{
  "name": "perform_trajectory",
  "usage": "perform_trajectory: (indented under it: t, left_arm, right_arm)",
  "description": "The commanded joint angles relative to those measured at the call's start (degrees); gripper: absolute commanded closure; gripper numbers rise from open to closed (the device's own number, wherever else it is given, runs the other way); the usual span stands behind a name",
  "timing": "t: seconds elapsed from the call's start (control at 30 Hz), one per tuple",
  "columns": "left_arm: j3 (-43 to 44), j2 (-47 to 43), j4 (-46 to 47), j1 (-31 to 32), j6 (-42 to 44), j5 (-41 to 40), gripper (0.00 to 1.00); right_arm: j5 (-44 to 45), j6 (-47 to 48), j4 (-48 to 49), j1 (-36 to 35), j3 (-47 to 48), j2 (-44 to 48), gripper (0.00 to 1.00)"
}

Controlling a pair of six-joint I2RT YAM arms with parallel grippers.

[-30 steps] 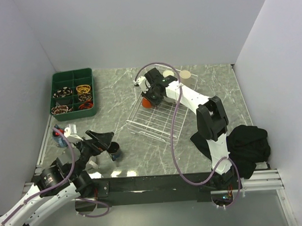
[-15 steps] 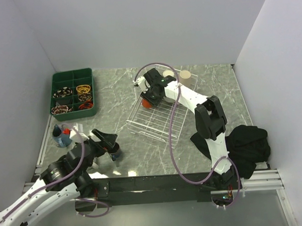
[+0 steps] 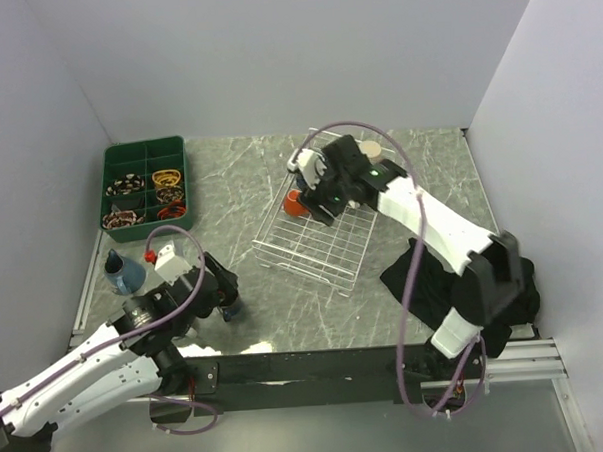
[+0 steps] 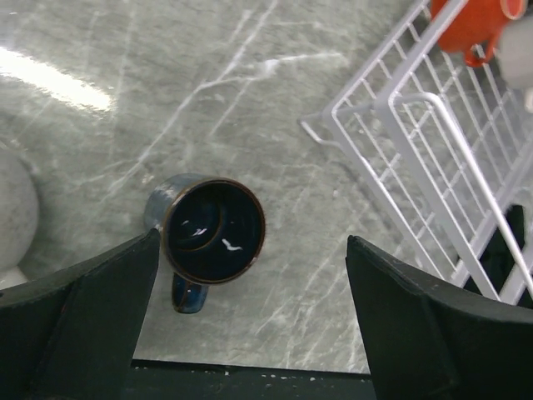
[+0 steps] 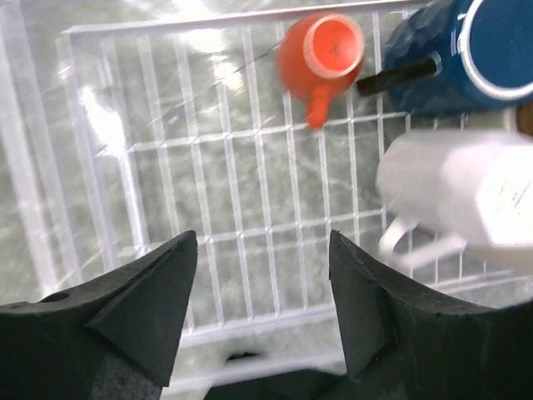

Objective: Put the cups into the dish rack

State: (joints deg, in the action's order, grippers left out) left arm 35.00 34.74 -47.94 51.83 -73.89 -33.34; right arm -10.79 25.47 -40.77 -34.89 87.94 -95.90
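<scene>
A dark blue mug (image 4: 212,229) stands upright on the marble table, its handle toward the near edge. My left gripper (image 4: 251,242) is open above it with a jaw on each side; the top view shows that gripper (image 3: 222,289) over the mug (image 3: 230,308). My right gripper (image 5: 262,242) is open and empty above the white wire dish rack (image 5: 250,217). An orange cup (image 5: 321,54), a blue mug (image 5: 462,50) and a white mug (image 5: 458,187) lie at the rack's far end. A beige tumbler (image 3: 371,151) stands behind the rack (image 3: 307,244).
A dark green compartment tray (image 3: 145,188) sits at the back left. A blue bottle (image 3: 124,276) stands by the left wall. A black cloth (image 3: 494,288) lies at the right. The rack's near corner (image 4: 391,108) is right of the dark mug.
My right gripper has drawn back to the right, away from the orange cup, which stays in the rack. My left arm has swung so its gripper sits over the dark blue mug.
</scene>
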Motion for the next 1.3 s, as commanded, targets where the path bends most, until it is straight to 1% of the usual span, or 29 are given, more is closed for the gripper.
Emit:
perform_trajectory:
  t: [0.0,0.07,0.1,0.17,0.2,0.27,0.3,0.33,0.37,0.4,0.5,0.6,0.63,0.73,0.77,0.83,0.93,0.97,1.03,1.07,1.23,1.27]
  left_arm:
    - [2.87,2.96,-4.61,0.11,-5.03,-2.78,0.02]
    - [2.96,4.27,-5.23,0.11,-6.09,-2.61,0.03]
    - [2.96,4.72,-5.06,0.11,-6.09,-2.6,0.04]
    - [2.88,5.51,-4.88,0.11,-6.18,-2.6,0.1]
    - [2.88,5.69,-4.79,0.02,-6.27,-2.78,0.1]
    - [2.44,6.21,-4.7,0.02,-6.09,-3.31,0.11]
    - [2.26,6.39,-4.53,0.02,-5.66,-3.66,0.12]
    - [2.0,6.91,-4.35,0.02,-5.65,-3.83,0.14]
    - [1.39,7.18,-4.09,-0.15,-5.48,-3.92,0.17]
    - [1.21,7.44,-3.3,-0.24,-4.78,-3.84,0.18]
    - [0.59,9.2,-2.07,-1.38,-3.55,-3.05,0.26]
    - [0.07,11.13,-0.84,-3.14,-1.71,-1.47,0.33]
    - [-0.11,12.01,0.03,-4.1,-1.35,-1.11,0.35]
    - [-0.55,14.03,1.62,-5.86,0.14,0.03,0.41]
    - [-0.81,14.65,1.89,-6.39,0.58,0.29,0.44]
    - [-1.08,16.31,2.59,-7.53,1.55,0.73,0.45]
    - [-1.6,18.25,3.64,-8.85,2.78,1.87,0.52]
    - [-2.04,18.52,5.04,-9.03,3.22,2.23,0.58]
    - [-2.57,19.31,6.01,-9.73,4.36,3.54,0.64]
    - [-3.01,19.57,6.89,-9.91,4.54,3.9,0.68]
    - [-3.8,20.89,8.48,-10.53,5.16,5.65,0.8]
    - [-3.8,20.89,8.39,-10.53,5.24,5.83,0.86]
  right_arm:
    - [-4.5,3.35,2.71,0.62,-9.07,10.01,0.28]
    - [-6.34,3.44,4.2,2.36,-12.34,14.67,0.27]
    - [-9.14,3.53,4.47,3.07,-15.05,16.17,0.27]
    - [-13.28,2.92,5.0,5.26,-17.44,20.3,0.26]
    - [-17.82,2.83,5.18,7.8,-19.63,21.62,0.26]
    - [-21.54,2.56,5.96,10.45,-21.66,25.75,0.26]
    - [-25.21,2.21,6.58,13.51,-23.59,27.24,0.24]
    - [-26.64,2.12,7.37,14.76,-24.74,30.13,0.24]
    - [-28.22,1.95,8.77,16.25,-26.92,31.55,0.2]
    - [-30.15,1.43,9.83,18.18,-28.16,34.35,0.19]
    - [-33.41,1.24,13.26,20.56,-33.17,38.14,0.11]
    - [-38.33,-0.68,17.03,24.6,-38.18,42.01,0.09]
    - [-40.87,-0.78,17.74,26.87,-39.24,42.37,0.09]
    - [-41.95,0.71,15.82,29.87,-40.04,42.37,0.09]
    - [-43.08,0.72,15.55,30.49,-40.13,42.2,0.09]
    - [-44.14,0.8,15.11,31.64,-39.95,41.76,0.09]
    - [-44.76,0.63,15.2,31.99,-40.04,41.84,0.09]
    - [-44.85,0.63,15.2,32.08,-40.13,41.93,0.09]
    - [-45.02,0.45,15.29,32.26,-40.22,42.2,0.09]
    - [-45.11,0.54,15.2,32.43,-40.22,42.2,0.09]
    - [-46.08,0.37,14.94,33.31,-40.22,42.28,0.09]
    - [-46.25,0.54,15.02,33.31,-40.22,42.28,0.09]
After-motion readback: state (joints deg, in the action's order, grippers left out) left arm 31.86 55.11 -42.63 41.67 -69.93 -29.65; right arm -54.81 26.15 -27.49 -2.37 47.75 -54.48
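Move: The dark cup stands almost straight under the left hand, about 1 cm farther out, its middle some 10 cm lower. Level with the cup, a large white mug stands about 14 cm to its left; the dish rack's middle is about 21 cm beyond the cup and 24 cm to its right. For the right hand, the dark cup is about 15 cm back, 23 left; the just-placed orange cup 7 cm ahead, 5 left, 11 below. Down about 8 cm and slightly left, the left hand sinks onto the dark cup, tipping its fingers some 15 degrees steeper and closing from wide open to nearly shut, one fingertip inside the mouth and the other outside the left wall. Meanwhile the right hand backs away from the orange cup, about 10 cm back and 12 right, rising slightly, rolling its left side up some 30 degrees and opening wider. ##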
